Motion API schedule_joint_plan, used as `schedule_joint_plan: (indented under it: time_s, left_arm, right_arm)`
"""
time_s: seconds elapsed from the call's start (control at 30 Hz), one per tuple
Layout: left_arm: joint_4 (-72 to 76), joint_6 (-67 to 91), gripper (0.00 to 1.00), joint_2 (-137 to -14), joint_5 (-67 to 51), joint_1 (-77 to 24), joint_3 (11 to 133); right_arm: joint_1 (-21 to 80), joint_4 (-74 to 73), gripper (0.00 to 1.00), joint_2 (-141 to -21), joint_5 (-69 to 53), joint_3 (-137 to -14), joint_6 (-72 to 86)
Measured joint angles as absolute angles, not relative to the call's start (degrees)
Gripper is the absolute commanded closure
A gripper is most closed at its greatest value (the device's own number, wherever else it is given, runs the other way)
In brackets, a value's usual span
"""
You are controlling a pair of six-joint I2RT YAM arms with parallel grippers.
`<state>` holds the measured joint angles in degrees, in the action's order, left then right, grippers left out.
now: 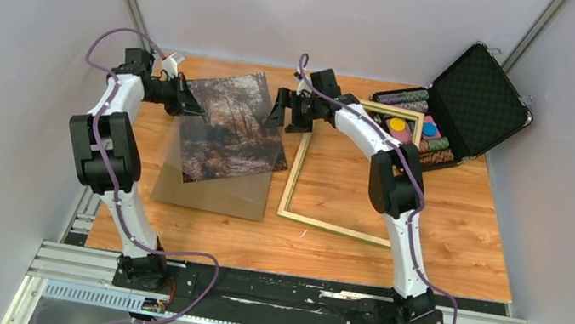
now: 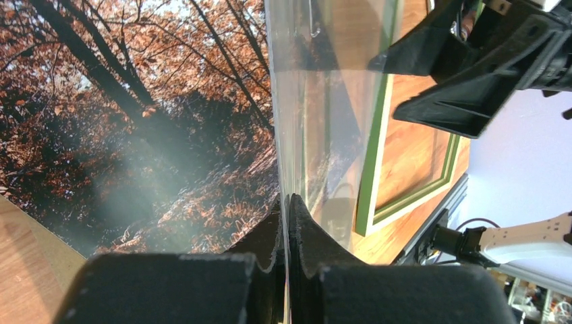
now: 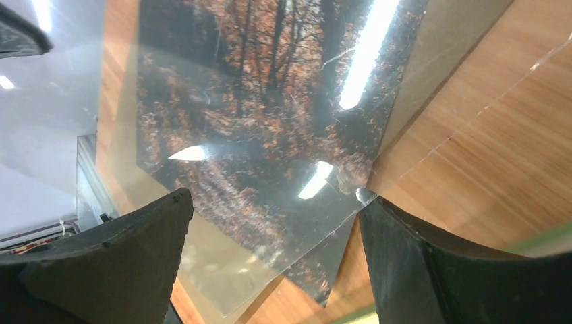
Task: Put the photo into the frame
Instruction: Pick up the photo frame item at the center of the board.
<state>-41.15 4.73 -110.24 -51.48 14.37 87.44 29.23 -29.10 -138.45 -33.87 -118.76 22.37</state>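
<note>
The photo (image 1: 233, 128), a misty autumn forest print, lies askew over a brown board, left of the frame (image 1: 295, 182), whose back right corner rests on an open case. My left gripper (image 1: 193, 107) is at the photo's left edge. In the left wrist view its jaws (image 2: 287, 202) are shut on a thin sheet edge, with the photo (image 2: 135, 121) spreading left and a glossy clear pane (image 2: 324, 135) to the right. My right gripper (image 1: 278, 118) stands open at the photo's right side. Its fingers (image 3: 405, 256) are at the edge of the clear pane, above the photo (image 3: 270, 135), gripping nothing. The frame's green rail (image 2: 374, 155) shows beyond.
A plain brown backing board (image 1: 211, 189) lies under the photo. A clear pane's corner (image 3: 222, 297) overlaps the print, offset from it. An open black case (image 1: 474, 95) of coloured chips stands at the back right, partly under the frame. Grey walls enclose the table.
</note>
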Motion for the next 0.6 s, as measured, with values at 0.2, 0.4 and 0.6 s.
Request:
schedule_joint_plan:
  time_s: [0.2,0.4,0.6]
  left_arm:
    - [-40.73,4.67,1.00,-107.50,-52.51,14.37,87.70]
    - [-40.45,4.60,1.00,-106.15,-54.61,14.37,87.72]
    - [-40.86,4.14,1.00,-105.36,-56.88,14.31,89.14]
  right_arm:
    - [28.38,-29.10,0.10,-131.09,-33.45,-115.90,21.52]
    - [27.83,-28.67,0.10,-127.39,-33.30,-113.82,20.75]
    - [27.35,-28.49,0.10,-126.26,-32.86,-112.29,19.81]
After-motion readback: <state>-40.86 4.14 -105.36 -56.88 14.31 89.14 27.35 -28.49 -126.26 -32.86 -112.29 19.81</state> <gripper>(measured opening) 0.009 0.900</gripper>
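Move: The left hand already pinches the left side of the clear sheet. The photo's middle lies about 4 cm ahead of it, 7 cm to its right and 11 cm below; the frame's middle is some 41 cm to its right and 3 cm back. The open right hand is at the sheet's right edge: the sheet's middle is about 13 cm to its left, 1 cm back and 3 cm below. The photo's middle is 11 cm to that hand's left, 1 cm ahead. Up go both hands together: the left, fingers staying shut on the clear sheet, climbs steadily some 5 cm above the photo, its fingers tipping slightly upward. The right, fingers kept wide open, rises faster, about 7 cm in all, then levels off while still easing nearly 3 cm to its right, away from the left hand, coming free of the sheet's right edge. ##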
